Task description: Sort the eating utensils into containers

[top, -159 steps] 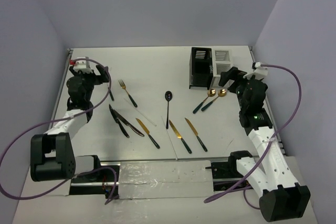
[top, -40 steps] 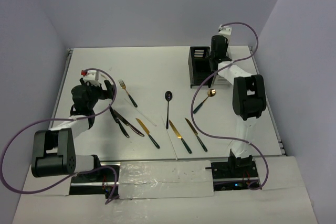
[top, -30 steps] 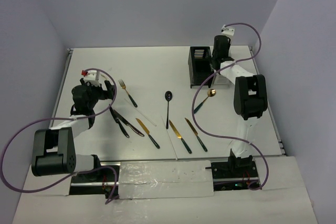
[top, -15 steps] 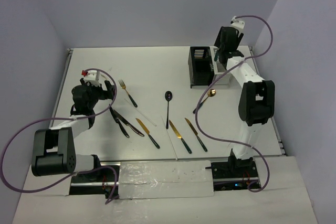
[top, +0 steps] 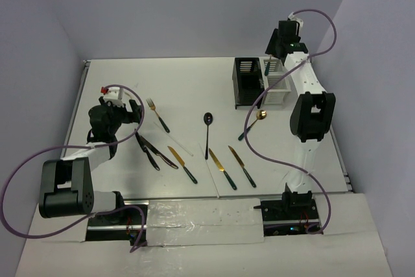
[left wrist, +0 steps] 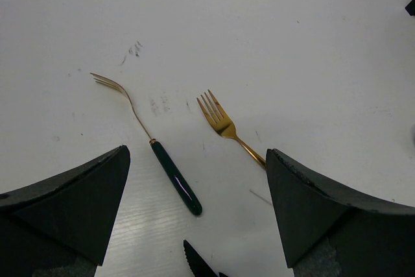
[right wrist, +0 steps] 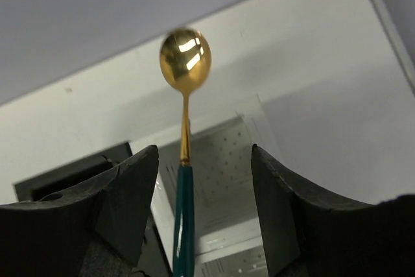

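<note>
My right gripper (top: 280,42) hangs open above the white container (top: 279,84), which is joined to the black container (top: 247,82). In the right wrist view a gold spoon with a dark green handle (right wrist: 184,180) stands upright in the white container (right wrist: 230,160), between my open right gripper's (right wrist: 204,154) fingers and close to the left one. My left gripper (top: 127,113) is open and low over the table. Between its fingers (left wrist: 71,205) lie a green-handled fork (left wrist: 170,176) and a gold fork (left wrist: 224,121). Knives (top: 183,163), a black spoon (top: 207,128) and a gold spoon (top: 251,125) lie mid-table.
Two black knives (top: 152,150) lie just right of my left arm, with a thin white stick (top: 183,146) beside them. Purple cables (top: 256,141) loop over the table near the gold spoon. Grey walls close in the table at the back and sides.
My right gripper opened and let go of the gold spoon, which now stands in the white container. The right arm went lower and reached out toward the containers. The left arm moved lower.
</note>
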You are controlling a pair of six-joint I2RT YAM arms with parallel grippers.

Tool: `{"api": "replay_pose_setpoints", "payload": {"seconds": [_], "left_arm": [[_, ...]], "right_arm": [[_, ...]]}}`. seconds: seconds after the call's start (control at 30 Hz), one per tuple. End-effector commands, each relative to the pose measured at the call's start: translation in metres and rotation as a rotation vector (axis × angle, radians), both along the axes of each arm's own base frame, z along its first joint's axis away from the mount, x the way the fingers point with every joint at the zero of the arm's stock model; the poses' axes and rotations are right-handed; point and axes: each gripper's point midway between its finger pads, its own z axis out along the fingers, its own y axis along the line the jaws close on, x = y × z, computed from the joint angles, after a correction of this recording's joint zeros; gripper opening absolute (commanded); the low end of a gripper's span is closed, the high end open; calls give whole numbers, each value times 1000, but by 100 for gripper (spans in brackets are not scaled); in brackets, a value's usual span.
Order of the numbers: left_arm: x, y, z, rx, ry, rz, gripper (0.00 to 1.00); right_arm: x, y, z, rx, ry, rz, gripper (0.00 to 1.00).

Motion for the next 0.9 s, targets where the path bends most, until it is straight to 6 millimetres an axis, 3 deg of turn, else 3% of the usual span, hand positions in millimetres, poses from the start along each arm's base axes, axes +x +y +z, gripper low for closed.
{"api": "replay_pose_setpoints", "payload": {"seconds": [0.0,0.23,0.57,0.7,0.77,0.87], "left_arm": [[10,1,22,7,-67,-3,96],[12,3,21,10,-64,2,95],[13,3,19,8,-58,4,95],[13,3,17,9,-52,4,95],[14,3,16,10,-47,7,95],[15,4,16,10,-46,11,95]], "right_arm": [[-13,7,-21,35,91,47,66],[-11,14,-47,39,147,97,63],[-13,8,-70,29,191,64,39],[-8,15,-63,45,166,104,22],[-5,15,-52,43,125,107,7],[-1,12,-30,18,56,102,0]]}}
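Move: The gold spoon with the green handle sticks up at the white container's far end. Its middle, at the gold collar, is about 7 cm below my right hand and 1 cm to the left, between my open fingers. The white container's middle is some 6 cm back, 2 cm right and 16 cm down, and the black container's is 6 cm back and 11 cm left. From my left hand the spoon is roughly 21 cm ahead and 58 cm right, about level. I drop my part-open right hand about 7 cm towards the white container's far compartment, easing a little left and back while the fingers tip some 10 degrees further down. On the way down I close the fingers and pinch the spoon's green handle just below its gold collar. ##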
